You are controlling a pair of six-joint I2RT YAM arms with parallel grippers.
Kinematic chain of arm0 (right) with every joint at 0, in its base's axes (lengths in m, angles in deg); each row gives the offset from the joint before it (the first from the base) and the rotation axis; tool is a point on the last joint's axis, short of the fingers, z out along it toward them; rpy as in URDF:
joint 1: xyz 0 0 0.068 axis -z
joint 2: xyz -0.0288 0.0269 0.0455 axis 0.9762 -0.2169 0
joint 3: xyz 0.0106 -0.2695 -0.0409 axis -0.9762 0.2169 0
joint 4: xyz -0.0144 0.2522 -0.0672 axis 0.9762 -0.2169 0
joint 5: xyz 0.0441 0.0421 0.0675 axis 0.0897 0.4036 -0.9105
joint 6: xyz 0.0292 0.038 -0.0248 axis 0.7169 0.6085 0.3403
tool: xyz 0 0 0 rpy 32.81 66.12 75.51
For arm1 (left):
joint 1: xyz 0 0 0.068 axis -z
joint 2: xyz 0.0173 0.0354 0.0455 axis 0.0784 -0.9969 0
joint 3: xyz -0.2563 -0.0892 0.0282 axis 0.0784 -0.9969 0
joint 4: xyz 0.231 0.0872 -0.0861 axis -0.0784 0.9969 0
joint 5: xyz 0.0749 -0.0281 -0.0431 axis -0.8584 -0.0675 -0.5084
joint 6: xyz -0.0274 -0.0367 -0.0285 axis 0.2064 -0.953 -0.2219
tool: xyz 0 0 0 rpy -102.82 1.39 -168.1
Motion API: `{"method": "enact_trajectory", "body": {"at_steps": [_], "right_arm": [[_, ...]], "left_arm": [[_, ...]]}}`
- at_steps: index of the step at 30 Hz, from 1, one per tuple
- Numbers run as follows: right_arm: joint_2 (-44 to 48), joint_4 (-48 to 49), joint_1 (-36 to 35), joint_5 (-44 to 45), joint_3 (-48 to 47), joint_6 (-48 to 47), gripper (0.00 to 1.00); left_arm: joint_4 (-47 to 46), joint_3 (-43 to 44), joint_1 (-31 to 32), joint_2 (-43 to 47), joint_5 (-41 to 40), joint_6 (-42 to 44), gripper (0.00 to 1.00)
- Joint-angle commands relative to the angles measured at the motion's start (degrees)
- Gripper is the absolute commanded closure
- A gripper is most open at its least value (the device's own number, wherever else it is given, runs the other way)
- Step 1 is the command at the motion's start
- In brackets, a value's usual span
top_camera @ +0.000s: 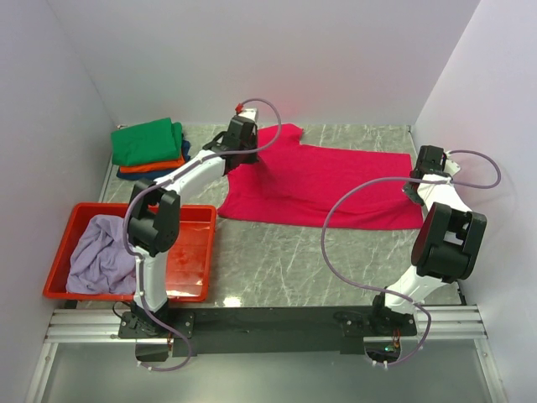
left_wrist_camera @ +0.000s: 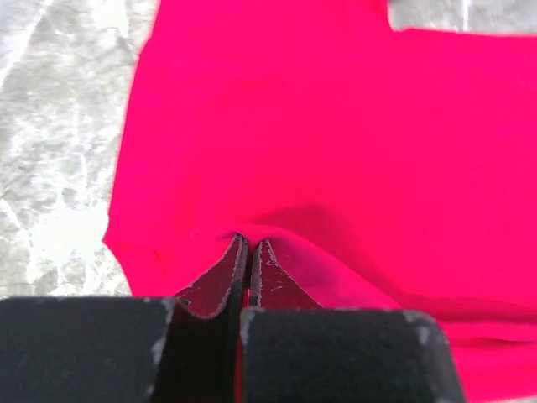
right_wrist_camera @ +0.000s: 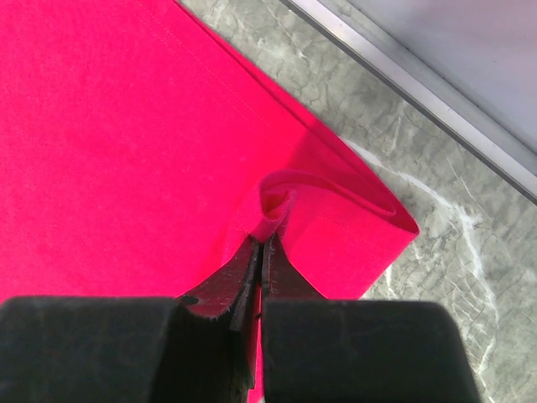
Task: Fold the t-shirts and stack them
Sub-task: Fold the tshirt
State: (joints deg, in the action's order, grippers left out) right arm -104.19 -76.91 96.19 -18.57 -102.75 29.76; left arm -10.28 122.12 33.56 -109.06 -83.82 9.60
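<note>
The crimson-pink t-shirt point(top_camera: 323, 186) lies spread flat on the marble table, its collar end to the left. My left gripper point(top_camera: 242, 159) is shut on a pinch of its cloth near the left edge; the left wrist view shows the shirt point(left_wrist_camera: 336, 134) puckered between the closed fingertips point(left_wrist_camera: 249, 245). My right gripper point(top_camera: 416, 188) is shut on the shirt's right hem corner, where the cloth point(right_wrist_camera: 126, 126) curls up into a fold at the tips point(right_wrist_camera: 267, 240). A pale lavender t-shirt point(top_camera: 101, 254) lies crumpled in the tray. Folded green point(top_camera: 149, 141), orange point(top_camera: 147, 167) and dark blue point(top_camera: 184, 149) t-shirts are stacked at the back left.
A rigid red plastic tray point(top_camera: 186, 252) stands at the near left beside the left arm. White walls close in the table on the left, back and right. A metal rail point(right_wrist_camera: 436, 101) runs along the table's edge close to the right gripper.
</note>
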Motion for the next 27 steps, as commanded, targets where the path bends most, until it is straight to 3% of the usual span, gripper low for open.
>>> {"method": "enact_trajectory", "body": {"at_steps": [1, 14, 16, 17, 18, 21, 23, 24, 27], "right_arm": [[1.07, 0.68, -0.35, 2.69, -2.71, -0.58, 1.0], [-1.04, 0.59, -0.35, 3.04, -3.85, -0.41, 1.0], [-1.22, 0.85, -0.35, 2.17, -3.85, -0.41, 0.96], [-1.48, 0.94, -0.35, 1.9, -3.85, -0.49, 0.87], [-1.4, 1.12, -0.35, 1.29, -3.85, -0.41, 0.82], [-0.08, 2.35, -0.53, 0.84, -2.88, -0.76, 0.66], [2.46, 3.49, -0.44, 0.84, -1.65, -1.02, 0.53], [3.52, 3.84, -0.44, 0.93, -1.21, -1.11, 0.5], [8.35, 5.33, -0.44, 1.63, 1.24, -1.11, 0.44]], "left_arm": [[-2.96, 1.17, -1.37, 1.99, -0.92, -2.44, 0.99], [-3.93, -0.41, -3.39, 1.91, 1.28, -4.56, 0.99], [-3.58, -0.06, -3.48, 1.47, 1.55, -4.73, 0.98], [-3.49, 0.11, -3.48, 1.29, 1.63, -4.82, 0.93], [-3.75, 0.03, -3.48, 1.38, 1.63, -5.0, 0.77], [-4.45, -0.41, -3.48, 2.08, 1.02, -5.61, 0.42], [-5.5, -1.28, -3.48, 3.57, 0.32, -5.87, 0.32], [-5.86, -1.73, -3.48, 4.88, -0.12, -5.96, 0.25], [-7.87, -4.53, -3.22, 8.13, 0.05, -6.75, 0.17]]}}
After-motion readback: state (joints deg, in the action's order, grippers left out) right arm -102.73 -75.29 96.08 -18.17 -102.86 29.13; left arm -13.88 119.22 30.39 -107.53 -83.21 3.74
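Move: At the left side of the shirt, the left fingers hold a pinch of it; the spot to lay it on is roughly 1 cm ahead, 2 cm left and 8 cm below. From that hand the far sleeve lies about 14 cm ahead and 6 cm right, the folded stack some 5 cm ahead and 37 cm left. The right fingers hold their pinch about 3 cm over its spot, 1 cm ahead; the shirt's near right corner is roughly 6 cm back and 4 cm right. Easing diagonally left and forward over the t-shirt by about 2.5 cm, the left hand draws its pinch of cloth along, turning some 5 degrees counter-clockwise, then stops and opens wide to let go. The right hand stays almost in place, opens to about half at the same time, then begins to lift, rising about 1.5 cm off its released pinch. ##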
